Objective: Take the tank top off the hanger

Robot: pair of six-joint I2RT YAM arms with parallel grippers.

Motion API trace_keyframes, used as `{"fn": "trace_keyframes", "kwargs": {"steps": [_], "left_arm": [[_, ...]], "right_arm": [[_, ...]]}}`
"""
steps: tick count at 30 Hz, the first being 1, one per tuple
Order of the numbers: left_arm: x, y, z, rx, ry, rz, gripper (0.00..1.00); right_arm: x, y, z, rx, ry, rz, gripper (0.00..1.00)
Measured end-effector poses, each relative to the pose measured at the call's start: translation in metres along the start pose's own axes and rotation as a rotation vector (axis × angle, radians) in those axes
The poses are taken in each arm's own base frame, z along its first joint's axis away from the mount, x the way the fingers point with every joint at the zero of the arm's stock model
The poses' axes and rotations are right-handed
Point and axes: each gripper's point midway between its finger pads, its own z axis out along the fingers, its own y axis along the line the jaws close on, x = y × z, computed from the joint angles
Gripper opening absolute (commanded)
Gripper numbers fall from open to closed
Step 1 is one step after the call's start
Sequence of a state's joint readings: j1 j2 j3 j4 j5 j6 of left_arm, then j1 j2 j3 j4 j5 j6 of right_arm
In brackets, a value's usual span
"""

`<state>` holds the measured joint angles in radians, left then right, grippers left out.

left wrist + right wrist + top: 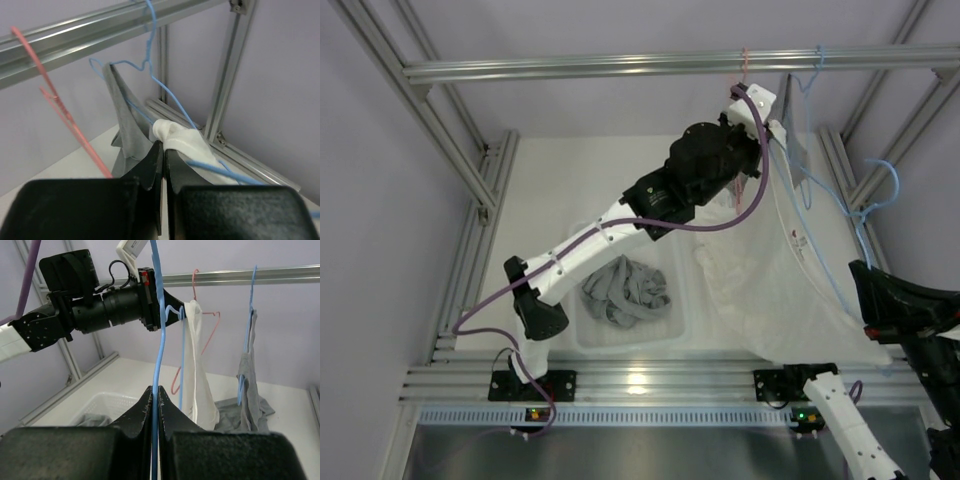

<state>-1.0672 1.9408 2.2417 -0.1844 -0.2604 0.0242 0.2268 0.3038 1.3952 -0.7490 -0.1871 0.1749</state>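
The white tank top (pixel 790 290) hangs stretched between my two arms on a thin blue wire hanger (pixel 161 330). High at the back right, close under the rail, my left gripper (pixel 163 146) is shut with the tank top's white strap (pixel 181 139) pinched at its tips. In the top view that left gripper (pixel 767 125) sits at the garment's upper end. Low at the right edge, my right gripper (pixel 155 390) is shut on the blue hanger wire, which runs straight up out of its jaws. From the right wrist, the tank top (pixel 197 365) drapes down beside the left gripper (pixel 169 312).
An aluminium rail (pixel 620 66) crosses the back. On it hang an empty pink hanger (pixel 200 340) and a grey garment (pixel 247 370) on another blue hanger. A white bin (pixel 675 335) with grey clothes sits mid-table. Frame posts (pixel 227 75) stand at the sides.
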Motion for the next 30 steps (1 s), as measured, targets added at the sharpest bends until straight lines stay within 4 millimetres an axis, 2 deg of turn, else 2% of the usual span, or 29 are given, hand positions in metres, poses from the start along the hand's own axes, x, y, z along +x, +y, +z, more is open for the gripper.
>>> {"fn": "trace_keyframes", "kwargs": {"steps": [4, 7, 10, 13, 16, 19, 22, 24, 27, 30], "left_arm": [[-0.008, 0.023, 0.002, -0.079, -0.019, -0.06, 0.0], [-0.011, 0.032, 0.003, -0.092, -0.029, -0.099, 0.0], [-0.01, 0.029, 0.005, -0.058, -0.027, -0.122, 0.0], [-0.002, 0.013, 0.007, 0.017, -0.013, -0.155, 0.0], [0.023, -0.008, 0.008, 0.101, 0.043, -0.193, 0.0], [0.068, -0.034, 0.004, 0.195, 0.148, -0.229, 0.0], [0.109, -0.052, -0.011, 0.235, 0.251, -0.26, 0.0], [0.134, -0.061, -0.027, 0.255, 0.322, -0.286, 0.0], [0.153, -0.071, -0.048, 0.297, 0.391, -0.328, 0.0], [0.151, -0.081, -0.064, 0.359, 0.421, -0.372, 0.0]], "right_arm": [[0.001, 0.004, 0.0, -0.025, 0.004, -0.009, 0.0], [0.001, 0.006, 0.0, -0.041, 0.006, -0.016, 0.0], [0.002, 0.006, 0.0, -0.042, 0.004, -0.018, 0.0], [0.014, 0.002, 0.001, -0.027, 0.01, -0.013, 0.0], [0.029, -0.005, 0.003, -0.005, 0.012, -0.001, 0.0], [0.043, -0.01, 0.014, 0.002, 0.009, 0.015, 0.0], [0.059, -0.015, 0.033, -0.003, -0.029, 0.033, 0.0], [0.079, -0.022, 0.045, 0.005, -0.022, 0.054, 0.0], [0.101, -0.03, 0.061, 0.015, -0.026, 0.081, 0.0], [0.108, -0.033, 0.072, 0.014, -0.055, 0.096, 0.0]]}}
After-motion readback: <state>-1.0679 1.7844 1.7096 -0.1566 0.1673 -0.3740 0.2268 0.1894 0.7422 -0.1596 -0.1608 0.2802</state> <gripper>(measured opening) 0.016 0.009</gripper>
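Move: At the left hand's fingertips, which pinch the white tank top's strap, the blue hanger's free end lies about 2 cm back and 2 cm right, level. The empty pink hanger is some 8 cm ahead and 5 cm left, a little lower; the grey tank top hangs about 12 cm ahead, 10 cm right and 12 cm below. The right hand, gripping the blue hanger, has the pinched strap about 25 cm ahead and 14 cm left, at its height. Easing the strap a couple of centimetres forward and left past the hanger's end, the shut left hand then drags it down some 17 cm and back about 11 cm, drifting right, while its wrist tips down some 30 degrees and turns clockwise. The right hand keeps its grip on the blue hanger and, after a short hold, carries it about 10 cm forward and 8 cm down. ##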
